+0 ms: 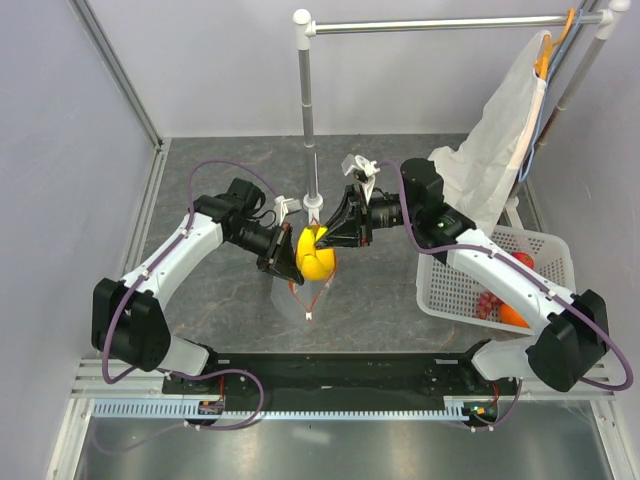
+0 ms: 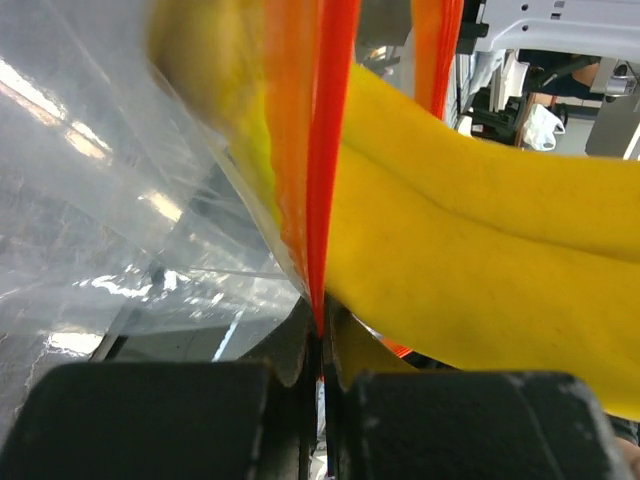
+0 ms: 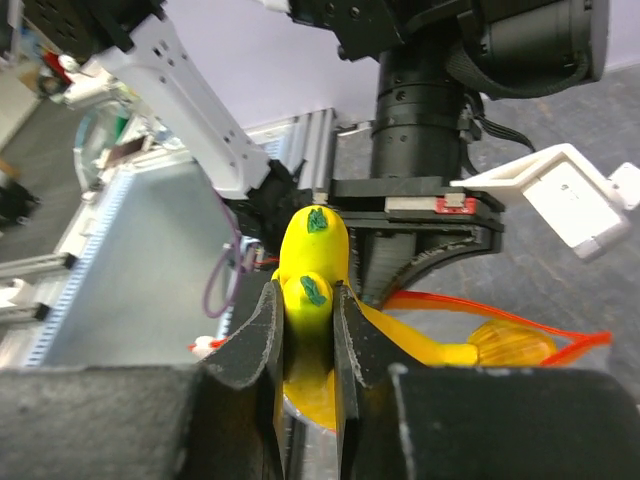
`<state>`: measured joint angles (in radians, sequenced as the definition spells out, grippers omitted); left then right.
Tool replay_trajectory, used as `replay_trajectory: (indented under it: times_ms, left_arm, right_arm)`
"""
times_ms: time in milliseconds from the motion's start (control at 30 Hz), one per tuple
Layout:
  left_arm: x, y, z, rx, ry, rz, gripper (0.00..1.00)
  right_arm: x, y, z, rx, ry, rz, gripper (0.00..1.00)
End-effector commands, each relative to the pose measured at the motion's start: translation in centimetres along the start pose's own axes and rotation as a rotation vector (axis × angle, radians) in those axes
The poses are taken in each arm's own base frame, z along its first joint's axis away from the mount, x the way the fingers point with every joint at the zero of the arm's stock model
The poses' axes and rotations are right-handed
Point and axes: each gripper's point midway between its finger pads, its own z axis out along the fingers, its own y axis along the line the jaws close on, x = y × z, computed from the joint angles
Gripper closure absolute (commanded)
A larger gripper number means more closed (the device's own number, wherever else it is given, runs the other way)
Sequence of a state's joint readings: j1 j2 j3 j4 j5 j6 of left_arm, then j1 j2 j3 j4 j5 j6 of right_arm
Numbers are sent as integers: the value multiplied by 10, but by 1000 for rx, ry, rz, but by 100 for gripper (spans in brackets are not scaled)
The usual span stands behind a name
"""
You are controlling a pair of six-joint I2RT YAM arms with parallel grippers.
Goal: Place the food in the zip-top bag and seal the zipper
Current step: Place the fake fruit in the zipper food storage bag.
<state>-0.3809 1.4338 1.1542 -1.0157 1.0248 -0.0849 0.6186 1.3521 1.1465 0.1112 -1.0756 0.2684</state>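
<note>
My left gripper [image 1: 285, 258] is shut on the red zipper [image 2: 322, 200] strip of the clear zip-top bag [image 1: 292, 298], holding its mouth up above the table. The bag's film [image 2: 120, 200] hangs to the left in the left wrist view. My right gripper [image 1: 335, 235] is shut on the yellow banana [image 1: 316, 258], whose lower part sits in the bag's mouth. In the right wrist view the banana [image 3: 312, 250] is pinched between my fingers [image 3: 258, 330], its green-tipped ends pointing up. The white slider [image 1: 309, 317] hangs low. Grapes [image 1: 488, 303], orange [image 1: 512, 316] and a red fruit [image 1: 522, 260] lie in the basket.
The white mesh basket [image 1: 545, 250] stands at the right, under my right arm. A white cloth bag [image 1: 500, 150] hangs from the rail at back right. An upright metal pole [image 1: 308, 110] rises just behind both grippers.
</note>
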Motion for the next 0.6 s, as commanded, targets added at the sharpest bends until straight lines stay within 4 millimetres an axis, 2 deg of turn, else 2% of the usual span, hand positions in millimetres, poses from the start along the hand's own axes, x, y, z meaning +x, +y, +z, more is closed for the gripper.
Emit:
replay_trajectory:
  times_ms: [0,100,200,233,300,333,400,433,500,567]
  left_arm:
    - [1,-40,-5,191,10,69,98]
    - [1,-41,-5,208,18,54,98]
    - [1,-45,-5,239,24,55,98]
    - [0,-45,-5,245,25,53,98]
    - [0,-45,-4,254,30,47,98]
    - [0,-46,-5,257,30,50,98]
    - [0,-45,-5,252,30,53,98]
    - [1,-45,-5,252,30,53,98]
    - [2,-45,-5,251,32,52,98]
    - [3,-45,-5,250,33,51,98]
  right_arm:
    - [6,-22,5,115,-12,-225,100]
    - [11,-20,5,148,-13,-309,100]
    - [14,-9,10,139,-26,-374,100]
    - [26,-5,14,123,-8,-393,100]
    - [32,0,14,118,7,-509,100]
    - [48,1,16,120,34,-528,100]
    - [56,2,16,124,55,-647,100]
    - [69,3,18,126,84,-662,100]
    - [73,5,18,128,107,-754,100]
    - [80,12,21,104,137,-768,70]
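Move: The right hand holds the bananas by their stems above the open zipper bag, their lower tips already inside. The middle of the bag's mouth lies about 4 cm back, 2 cm left and some 9 cm below it; the left gripper is about 7 cm back, 6 cm left and 10 cm down. The rack post's foot stands roughly 14 cm ahead, 2 cm left, far below. From the left hand, which pinches the zipper edge, the mouth is about 3 cm ahead and 4 cm right, at its own height. Downward by nearly 7 cm, and later back by a couple too, the right hand lowers the bananas deeper into the bag's mouth, still gripping their stems. It rolls some 30 degrees about its own leftward-pointing fingers, so the hanging bodies swing forward beneath the stems. The left hand keeps its pinch on the orange zipper edge, easing back and up about 1.5 cm each. ##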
